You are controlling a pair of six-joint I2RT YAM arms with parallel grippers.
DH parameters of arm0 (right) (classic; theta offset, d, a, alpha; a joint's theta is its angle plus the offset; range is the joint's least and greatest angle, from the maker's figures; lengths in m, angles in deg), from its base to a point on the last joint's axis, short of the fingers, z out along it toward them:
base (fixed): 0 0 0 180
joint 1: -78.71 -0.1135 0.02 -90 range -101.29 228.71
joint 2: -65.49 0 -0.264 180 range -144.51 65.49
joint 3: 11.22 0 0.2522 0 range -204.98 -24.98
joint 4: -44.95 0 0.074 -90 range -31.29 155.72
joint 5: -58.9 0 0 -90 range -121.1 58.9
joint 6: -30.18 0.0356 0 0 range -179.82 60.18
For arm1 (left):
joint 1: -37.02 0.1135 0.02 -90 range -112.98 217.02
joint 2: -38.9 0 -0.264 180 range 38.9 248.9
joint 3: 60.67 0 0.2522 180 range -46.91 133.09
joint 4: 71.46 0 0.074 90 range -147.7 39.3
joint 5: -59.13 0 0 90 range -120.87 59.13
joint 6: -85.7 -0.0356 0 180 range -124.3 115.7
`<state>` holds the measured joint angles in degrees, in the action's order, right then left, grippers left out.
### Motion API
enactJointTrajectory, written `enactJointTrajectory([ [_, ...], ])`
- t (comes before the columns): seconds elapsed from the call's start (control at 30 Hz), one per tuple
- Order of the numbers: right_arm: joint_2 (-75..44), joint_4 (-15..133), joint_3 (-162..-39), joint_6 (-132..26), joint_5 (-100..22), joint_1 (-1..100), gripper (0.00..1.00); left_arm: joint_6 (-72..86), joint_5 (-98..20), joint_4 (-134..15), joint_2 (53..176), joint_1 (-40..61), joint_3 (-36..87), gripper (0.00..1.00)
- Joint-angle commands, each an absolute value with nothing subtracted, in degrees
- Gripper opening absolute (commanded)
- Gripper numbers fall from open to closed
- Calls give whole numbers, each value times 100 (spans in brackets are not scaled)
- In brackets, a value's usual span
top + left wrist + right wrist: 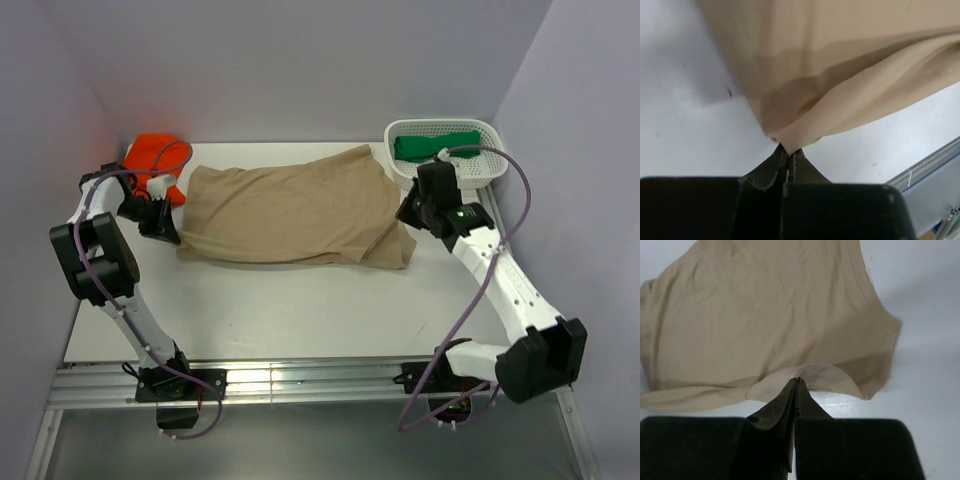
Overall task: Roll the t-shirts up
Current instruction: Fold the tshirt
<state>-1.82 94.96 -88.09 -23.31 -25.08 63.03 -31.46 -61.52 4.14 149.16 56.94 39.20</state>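
A tan t-shirt [290, 212] lies spread across the back of the white table. My left gripper [163, 226] is at its left edge, shut on a hemmed corner of the tan cloth [800, 131]. My right gripper [410, 212] is at its right edge, shut on a lifted fold of the same shirt [810, 374]. A dark green t-shirt [434, 146] lies in the white basket [492, 160] at the back right. A bright orange t-shirt [155, 158] lies bunched at the back left corner.
Walls close the table on the left, back and right. A metal rail [310, 382] runs along the near edge. The basket stands just behind my right arm. The orange shirt is just behind my left gripper.
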Motion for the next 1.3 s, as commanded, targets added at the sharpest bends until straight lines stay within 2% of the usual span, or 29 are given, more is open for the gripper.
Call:
enactJointTrajectory([
  [0.0,-631,9045,-9317,-2686,-2355,6412,0,-2645,-6260,128,15209,5425,4379,0],
  [0.6,-2732,8429,-10293,-2976,-2381,6781,0,-1696,-5820,-233,16185,4968,5522,1],
  [1.27,-3014,7893,-10153,-2871,-2398,7106,0,-1318,-5478,-470,16309,4915,5504,6],
])
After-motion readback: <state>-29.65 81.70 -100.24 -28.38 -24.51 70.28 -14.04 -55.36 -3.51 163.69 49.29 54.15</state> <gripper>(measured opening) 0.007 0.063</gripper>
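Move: The left hand holds the near edge of the tan t-shirt; the middle of the shirt's left end lies about 12 cm ahead, 3 cm right and 5 below, the orange shirt some 28 ahead and 10 left. From the right hand, also gripping that edge, the middle of the shirt's right end is roughly 15 cm ahead, 2 right and 18 below; the white basket stands about 37 ahead and 20 right. Both hands keep the near edge pinched and carry it forward over the shirt's body. The left goes some 9 cm, drifting a little right and sinking about 3 cm to lay its end down, its grip easing slightly at the finish. The right reaches about 13 cm forward towards the basket, sinking roughly 6 cm but still well above the table, and slows as it goes. ##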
